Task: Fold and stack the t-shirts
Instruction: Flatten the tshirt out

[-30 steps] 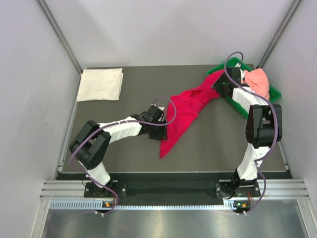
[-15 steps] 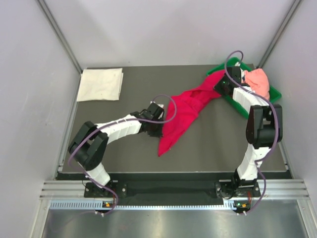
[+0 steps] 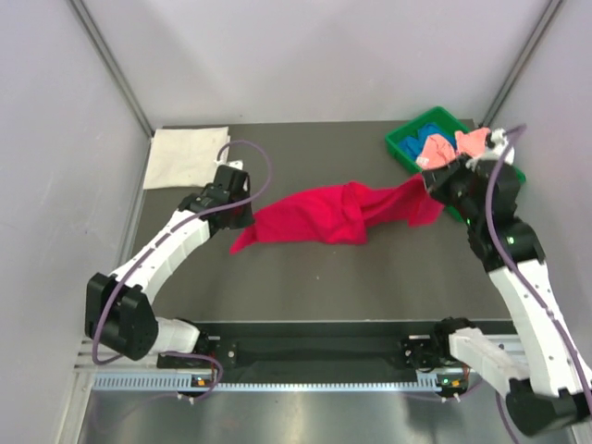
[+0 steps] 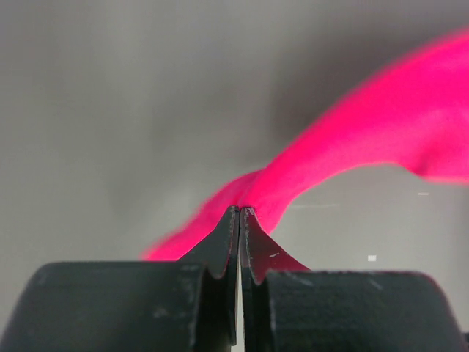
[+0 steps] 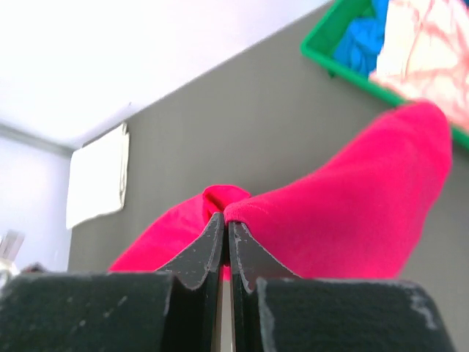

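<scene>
The crimson-red t-shirt (image 3: 324,211) hangs stretched sideways over the middle of the table, bunched at its centre. My left gripper (image 3: 246,218) is shut on its left end; the jaws pinch a fold of the red shirt (image 4: 352,139) at the fingertips (image 4: 233,220). My right gripper (image 3: 432,183) is shut on the right end, with red shirt (image 5: 344,205) bulging over the tips. The white folded t-shirt (image 3: 188,157) lies at the back left corner. The salmon-pink t-shirt (image 3: 474,141) and the blue t-shirt (image 3: 433,145) lie in the bin.
The green plastic bin (image 3: 407,137) stands at the back right corner, just behind my right gripper. Grey walls and metal posts close in the table on three sides. In the right wrist view the bin (image 5: 330,55) and the white shirt (image 5: 95,176) show beyond the cloth.
Both grippers have shut on the red shirt. The left arm swung back and left, the right arm drew away from the bin, and the shirt now spans between them.
</scene>
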You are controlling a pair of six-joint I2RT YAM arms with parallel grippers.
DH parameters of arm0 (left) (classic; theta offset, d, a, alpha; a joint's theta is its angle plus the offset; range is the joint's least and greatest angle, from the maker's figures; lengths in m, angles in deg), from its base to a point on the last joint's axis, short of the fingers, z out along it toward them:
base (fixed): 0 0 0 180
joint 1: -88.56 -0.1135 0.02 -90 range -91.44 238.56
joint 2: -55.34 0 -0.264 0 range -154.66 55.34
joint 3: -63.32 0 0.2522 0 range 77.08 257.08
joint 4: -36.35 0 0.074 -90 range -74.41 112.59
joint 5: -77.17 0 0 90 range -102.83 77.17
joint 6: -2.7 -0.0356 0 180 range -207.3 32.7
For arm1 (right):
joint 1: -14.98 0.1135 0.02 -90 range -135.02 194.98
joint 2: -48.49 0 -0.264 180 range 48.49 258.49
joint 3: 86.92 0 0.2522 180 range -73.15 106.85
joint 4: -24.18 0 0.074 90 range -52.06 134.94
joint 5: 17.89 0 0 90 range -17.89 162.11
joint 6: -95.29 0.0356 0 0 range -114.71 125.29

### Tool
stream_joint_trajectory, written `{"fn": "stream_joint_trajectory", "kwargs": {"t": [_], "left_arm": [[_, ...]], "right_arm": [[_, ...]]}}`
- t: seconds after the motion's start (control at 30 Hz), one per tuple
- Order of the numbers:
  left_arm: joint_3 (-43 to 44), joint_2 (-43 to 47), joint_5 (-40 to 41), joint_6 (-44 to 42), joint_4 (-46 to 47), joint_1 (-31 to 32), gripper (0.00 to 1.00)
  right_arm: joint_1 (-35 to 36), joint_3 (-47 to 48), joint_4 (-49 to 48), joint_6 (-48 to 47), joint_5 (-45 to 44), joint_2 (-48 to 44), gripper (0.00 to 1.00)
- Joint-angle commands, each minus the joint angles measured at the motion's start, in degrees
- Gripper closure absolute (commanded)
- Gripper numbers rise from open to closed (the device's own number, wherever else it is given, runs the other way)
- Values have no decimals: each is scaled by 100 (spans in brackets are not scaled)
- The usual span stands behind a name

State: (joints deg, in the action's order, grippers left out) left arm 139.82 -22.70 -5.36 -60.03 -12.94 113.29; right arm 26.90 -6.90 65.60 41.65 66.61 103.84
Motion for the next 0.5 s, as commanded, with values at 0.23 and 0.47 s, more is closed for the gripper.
{"fn": "stream_joint_trajectory", "kwargs": {"t": [0.23, 0.47], "left_arm": [[-192, 508, -246, -397, -412, 39, 48], [-191, 527, -298, 453, 905, 1928, 46]], "right_arm": [[478, -1843, 794, 688, -22, -1808, 100], [478, -1845, 574, 645, -21, -1870, 100]]}}
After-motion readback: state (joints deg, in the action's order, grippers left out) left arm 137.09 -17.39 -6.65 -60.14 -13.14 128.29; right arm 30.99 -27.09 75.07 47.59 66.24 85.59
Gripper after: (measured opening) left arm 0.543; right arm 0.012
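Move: The pink t-shirt hangs between the closed hands; its middle lies about 21 cm to the left hand's right, level ahead, and roughly 11 cm below it. The white cloth stack is about 19 cm ahead and 15 cm to the left of that same hand, at table height. Counted from the right hand, the t-shirt's middle is some 15 cm to the left and 28 cm down, while the green bin is about 16 cm ahead, 12 cm right and 28 cm down. The left fingers let go of the t-shirt's left end, opening about halfway as the hand dips and goes some 3 cm left, then swing about 10 cm right and back, rising a little, over the cloth towards its middle. The right hand keeps its pinch and lowers about 11 cm while drawing back some 8 cm, fingers tipping further down. ##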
